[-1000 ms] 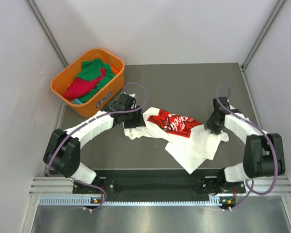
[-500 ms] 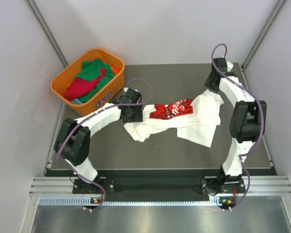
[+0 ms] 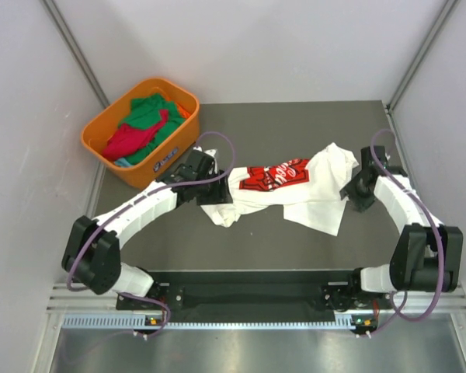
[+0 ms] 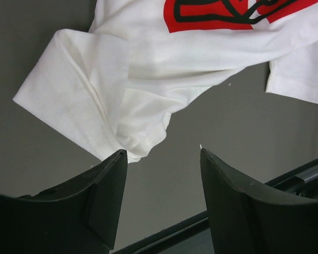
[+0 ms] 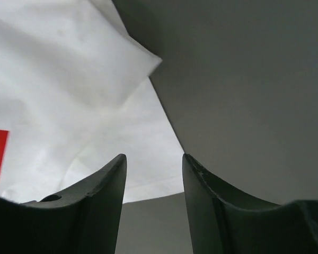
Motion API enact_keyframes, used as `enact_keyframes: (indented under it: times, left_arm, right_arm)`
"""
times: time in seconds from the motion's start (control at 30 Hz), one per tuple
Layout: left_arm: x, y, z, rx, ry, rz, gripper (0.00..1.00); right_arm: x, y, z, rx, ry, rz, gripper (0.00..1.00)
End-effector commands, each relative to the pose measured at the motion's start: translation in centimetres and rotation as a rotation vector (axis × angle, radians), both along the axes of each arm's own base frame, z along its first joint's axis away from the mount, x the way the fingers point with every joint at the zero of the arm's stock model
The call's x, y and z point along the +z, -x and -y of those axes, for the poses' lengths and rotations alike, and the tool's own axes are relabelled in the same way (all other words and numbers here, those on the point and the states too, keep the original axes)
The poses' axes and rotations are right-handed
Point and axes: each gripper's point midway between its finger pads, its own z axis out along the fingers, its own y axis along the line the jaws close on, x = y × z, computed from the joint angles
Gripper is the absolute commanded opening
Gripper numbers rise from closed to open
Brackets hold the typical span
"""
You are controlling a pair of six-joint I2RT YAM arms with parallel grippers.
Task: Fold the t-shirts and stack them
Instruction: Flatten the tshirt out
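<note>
A white t-shirt (image 3: 311, 186) with a red chest print (image 3: 276, 176) lies stretched across the middle of the table, rumpled at its left end. My left gripper (image 3: 214, 194) hovers at that left end, open. In the left wrist view a bunched sleeve (image 4: 90, 100) lies just past the left fingertip, and the left gripper (image 4: 161, 152) has only bare table between its jaws. My right gripper (image 3: 356, 193) is at the shirt's right edge. It stands open above the white cloth (image 5: 85, 95), and the right gripper (image 5: 153, 157) holds nothing. Green (image 3: 149, 113) and red (image 3: 129, 140) t-shirts fill the basket.
The orange plastic basket (image 3: 107, 152) stands at the table's back left corner, close behind my left arm. Grey walls and metal posts enclose the table on three sides. The table's front rail (image 4: 286, 177) shows in the left wrist view.
The right arm has swung from the back right corner down to the shirt's right edge, and its jaws have widened off the cloth. The left arm shifted slightly. The shirt stays stretched out.
</note>
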Motion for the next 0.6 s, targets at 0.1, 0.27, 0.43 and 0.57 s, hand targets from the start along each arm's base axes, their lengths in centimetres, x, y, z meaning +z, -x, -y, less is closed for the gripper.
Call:
enact_keyframes:
  times: [0.1,0.27,0.43,0.57]
  left_arm:
    - [3.2,0.8,0.6,-0.026,0.106,0.091,0.63]
    - [3.1,1.4,0.2,-0.029,0.096,0.073,0.62]
    - [3.1,1.4,0.1,-0.015,0.098,0.08,0.62]
    - [2.5,1.5,0.0,-0.011,0.09,0.065,0.61]
  right_arm:
    - [-2.9,3.6,-2.5,-0.17,-0.174,0.015,0.45]
    - [-5.7,5.3,-3.1,-0.229,-0.217,-0.03,0.44]
    - [-6.9,6.5,-3.0,-0.275,-0.212,-0.069,0.43]
    - [-7.9,6.8,-3.0,-0.301,-0.214,-0.082,0.43]
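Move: The near right corner of the shirt's loose white panel lies about 8 cm back from the right hand, 3 cm to its left and some 7 cm below. The panel's middle is about 3 cm back and 9 cm left of that hand, the bunched white end 10 cm ahead and 5 cm left, and the red print 7 cm ahead and 21 cm left. From the left hand, the corner lies roughly 30 cm right, 8 cm back and 10 cm below. The loose panel's near right corner is what the right hand goes down to: it draws back about 7 cm while sinking as much and easing some 3 cm left. It turns clockwise, its left side rising, some 20 degrees in all, then stays low over the table with its fingers still open, the corner between their tips. The left hand, open and empty, lifts and backs slightly away from the bunched shirt. ##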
